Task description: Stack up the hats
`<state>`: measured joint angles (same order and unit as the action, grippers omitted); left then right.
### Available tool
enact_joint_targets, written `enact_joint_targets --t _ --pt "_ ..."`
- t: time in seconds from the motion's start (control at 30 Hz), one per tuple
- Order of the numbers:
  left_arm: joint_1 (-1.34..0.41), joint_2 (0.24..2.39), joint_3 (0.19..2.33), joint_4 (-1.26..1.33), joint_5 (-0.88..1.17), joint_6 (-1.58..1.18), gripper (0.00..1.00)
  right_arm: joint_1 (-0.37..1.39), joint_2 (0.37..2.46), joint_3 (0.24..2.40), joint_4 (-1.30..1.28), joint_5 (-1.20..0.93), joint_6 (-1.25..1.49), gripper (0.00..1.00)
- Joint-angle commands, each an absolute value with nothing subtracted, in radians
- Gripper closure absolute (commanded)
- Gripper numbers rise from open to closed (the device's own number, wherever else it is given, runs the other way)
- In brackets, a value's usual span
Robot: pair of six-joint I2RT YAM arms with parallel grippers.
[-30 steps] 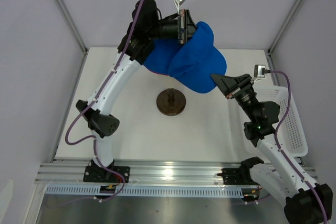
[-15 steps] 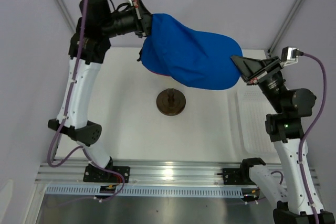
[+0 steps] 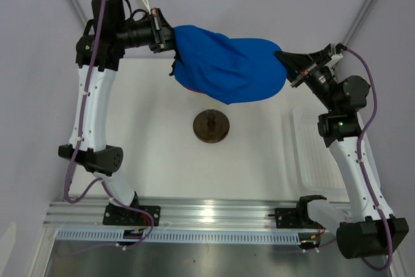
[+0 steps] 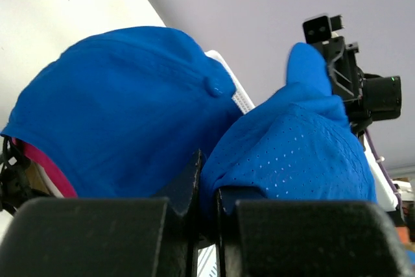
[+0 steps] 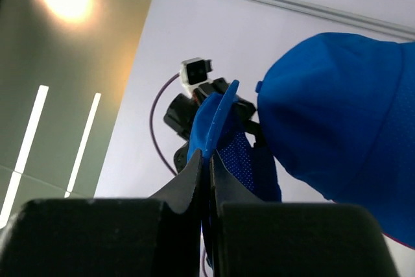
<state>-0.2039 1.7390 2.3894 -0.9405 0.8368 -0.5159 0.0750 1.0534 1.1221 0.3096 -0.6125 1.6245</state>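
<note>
A royal blue hat (image 3: 233, 63) hangs stretched in the air above the back of the table. My left gripper (image 3: 172, 37) is shut on its rear edge and my right gripper (image 3: 284, 61) is shut on its right end. In the left wrist view my left gripper (image 4: 209, 163) pinches the perforated blue fabric (image 4: 292, 160). In the right wrist view my right gripper (image 5: 209, 160) clamps the perforated blue fabric (image 5: 217, 118). The held hat has a pink rim.
A dark round stand (image 3: 211, 126) with a short post sits at the table's middle. A white slotted tray (image 3: 327, 154) lies along the right side, under my right arm. Grey walls close in the back and both sides.
Both arms spread apart. My left gripper swung left and my right gripper moved up and right, pulling the blue hat out wide between them.
</note>
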Motion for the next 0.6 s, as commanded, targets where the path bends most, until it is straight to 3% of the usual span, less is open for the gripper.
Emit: enact_joint_targets --t 0.0,0.13,0.27,0.37,0.57 --pt "-0.087 1.732 2.408 -0.878 0.778 -0.531 0.92 0.081 1.032 1.089 0.5 -0.3 1.658 1.0" --pt "-0.089 1.726 2.408 -0.839 0.805 -0.557 0.85 0.172 1.068 1.072 0.624 -0.201 1.635 1.0" --pt "-0.089 1.688 2.398 -0.799 0.808 -0.584 0.4 0.253 1.098 1.092 0.655 -0.129 1.564 1.0" --pt "-0.087 1.657 2.358 -0.769 0.793 -0.595 0.25 0.298 1.109 1.094 0.658 -0.074 1.542 1.0" --pt "-0.089 1.569 2.218 -0.759 0.617 -0.571 0.24 0.317 1.127 1.081 0.699 -0.045 1.563 1.0"
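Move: The hatted head lies about 10 cm to my left hand's right, 6 cm ahead and some 9 cm below; from my right hand it is about 19 cm left, 11 cm ahead and 9 cm below. The last blue hat is stretched between both closed grippers, its middle roughly 14 cm to my left hand's right and 1 cm back, 3 cm lower. The head's wooden foot is right under the head, about 45 cm below my hands. I open my left fingers wide and let go of the rear edge of the stretched blue hat, then draw that hand about 5 cm left and a little forward, off the cloth, turning it counter-clockwise. My right hand keeps its pinch on the brim, carrying it some 3 cm up and 3 cm forward while swinging about 15 degrees clockwise. ##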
